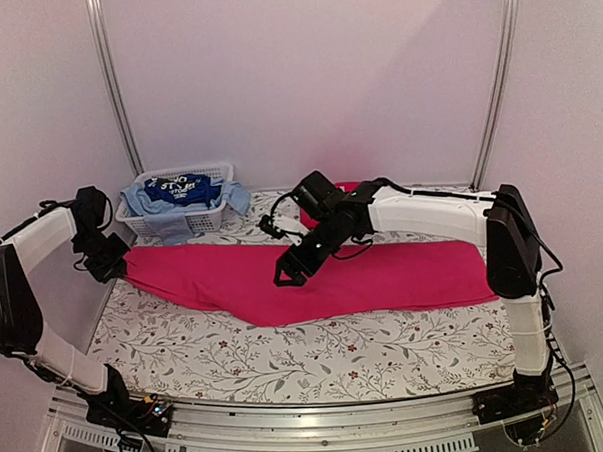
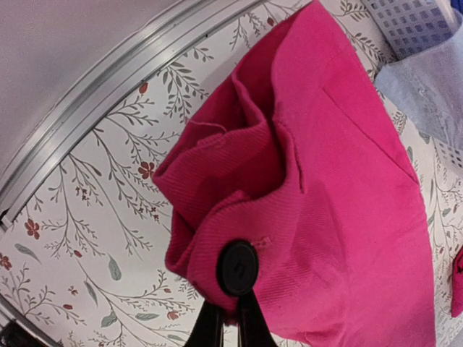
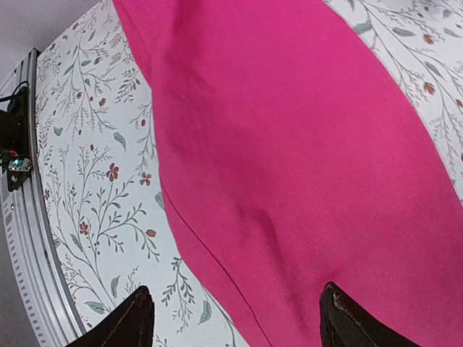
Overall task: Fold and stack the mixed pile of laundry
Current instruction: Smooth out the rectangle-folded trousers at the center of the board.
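Observation:
A large pink-magenta garment (image 1: 384,272) lies stretched across the flowered table from left to right. My left gripper (image 1: 111,262) is shut on its bunched left end; in the left wrist view the fingertips (image 2: 230,307) pinch the cloth (image 2: 347,181) just below a black button (image 2: 237,267). My right gripper (image 1: 287,275) hovers over the garment's middle near its front edge. In the right wrist view it (image 3: 239,318) stands open, with the pink cloth (image 3: 304,144) below and nothing between the fingers. More laundry fills the basket: a dark blue white-printed piece (image 1: 185,189) and light blue pieces (image 1: 146,208).
The white slatted basket (image 1: 189,172) stands at the back left, close to my left arm. A red piece (image 1: 351,187) shows behind the right arm at the back. Walls close in on three sides, and a metal rail (image 1: 320,425) runs along the front edge.

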`<move>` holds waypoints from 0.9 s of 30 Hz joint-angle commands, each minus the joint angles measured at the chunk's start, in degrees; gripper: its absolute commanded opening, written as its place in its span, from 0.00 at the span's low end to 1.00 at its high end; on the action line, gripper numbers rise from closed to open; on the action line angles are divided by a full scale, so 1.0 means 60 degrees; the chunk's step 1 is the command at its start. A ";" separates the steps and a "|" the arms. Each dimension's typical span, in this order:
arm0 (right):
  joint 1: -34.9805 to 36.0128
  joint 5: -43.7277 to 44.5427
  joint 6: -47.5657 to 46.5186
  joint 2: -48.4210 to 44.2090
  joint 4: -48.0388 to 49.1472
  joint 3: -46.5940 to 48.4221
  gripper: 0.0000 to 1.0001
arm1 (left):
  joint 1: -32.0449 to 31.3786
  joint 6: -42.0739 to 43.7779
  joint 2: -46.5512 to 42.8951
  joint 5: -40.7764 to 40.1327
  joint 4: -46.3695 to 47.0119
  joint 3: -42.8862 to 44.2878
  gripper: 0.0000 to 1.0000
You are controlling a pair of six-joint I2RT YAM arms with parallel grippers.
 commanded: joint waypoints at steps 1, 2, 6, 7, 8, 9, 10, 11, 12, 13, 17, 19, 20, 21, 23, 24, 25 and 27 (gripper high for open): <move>0.0479 0.0423 -0.0449 0.1294 -0.0111 0.0926 0.76 | -0.0110 -0.0005 -0.0146 0.0184 0.0110 -0.0032 0.00; 0.0479 0.0505 -0.0495 0.1609 -0.0130 0.1019 0.74 | -0.0109 0.0014 -0.0146 0.0184 0.0097 -0.0019 0.00; 0.0410 0.0651 -0.0677 0.1979 0.0135 0.0875 0.68 | -0.0109 0.0013 -0.0175 0.0411 0.0145 -0.0050 0.00; 0.0383 0.0617 -0.0698 0.2062 0.0124 0.0906 0.66 | -0.0107 0.0003 -0.0179 0.0437 0.0160 -0.0063 0.00; 0.0353 0.0567 -0.0730 0.2193 0.0135 0.0923 0.63 | -0.0107 -0.0003 -0.0168 0.0453 0.0199 -0.0076 0.00; 0.0324 0.0567 -0.0740 0.2255 0.0144 0.0931 0.60 | -0.0107 -0.0012 -0.0154 0.0475 0.0218 -0.0079 0.00; 0.0288 0.0568 -0.0748 0.2345 0.0134 0.0932 0.58 | -0.0118 0.0008 -0.0147 0.0484 0.0232 -0.0087 0.00; 0.0246 0.0554 -0.0760 0.2406 0.0125 0.0925 0.54 | -0.0110 0.0004 -0.0140 0.0476 0.0258 -0.0093 0.00; 0.0210 0.0589 -0.0750 0.2485 0.0106 0.0920 0.49 | -0.0109 0.0008 -0.0121 0.0476 0.0275 -0.0094 0.00; 0.0180 0.0593 -0.0749 0.2514 0.0107 0.0897 0.41 | -0.0120 0.0012 -0.0106 0.0477 0.0281 -0.0083 0.00; 0.0088 0.0509 -0.0803 0.2372 0.0123 0.0771 0.04 | -0.0119 0.0042 -0.0074 0.0383 0.0311 -0.0051 0.00; 0.0084 0.0463 -0.0849 0.2169 0.0109 0.0676 0.00 | -0.0096 0.0060 -0.0061 0.0360 0.0362 -0.0050 0.00; 0.0084 0.0489 -0.0875 0.2062 0.0119 0.0574 0.00 | -0.0093 0.0070 -0.0055 0.0359 0.0378 -0.0038 0.00; 0.0073 0.0535 -0.0879 0.1887 0.0166 0.0451 0.00 | -0.0102 0.0078 -0.0032 0.0359 0.0400 -0.0036 0.00; 0.0011 0.0639 -0.0866 0.1459 0.0204 0.0282 0.00 | -0.0094 0.0121 0.0018 0.0358 0.0445 -0.0047 0.00; -0.0061 0.0766 -0.0831 0.1271 0.0174 0.0281 0.00 | -0.0095 0.0151 0.0038 0.0363 0.0469 -0.0054 0.00; -0.0149 0.0877 -0.0770 0.1138 0.0136 0.0318 0.00 | -0.0106 0.0174 0.0084 0.0341 0.0457 -0.0058 0.00; -0.0425 0.0899 -0.0714 0.0706 0.0097 0.0346 0.00 | -0.0096 0.0189 0.0117 0.0285 0.0409 -0.0097 0.00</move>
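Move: The soft ridge of the trousers that I go for lies about 10 cm below my open right hand, only 1 cm farther out and 1 cm to the left. The trousers' near edge runs some 6 cm back from that ridge, and the folded red stack sits about 32 cm ahead of this hand and 12 cm to its right. From my left hand the ridge is some 41 cm to the right, roughly level forward, 10 cm lower; the laundry basket stands about 29 cm ahead of it and 6 cm to its right. With my left hand staying put, still pinching the raised left end of the trousers, I drop my right hand about 10 cm onto the cloth, swinging a few cm left and back first and then easing forward and right as it nears. Low down I shut the fingers on the ridge and pinch it, then start up by about 1 cm. ##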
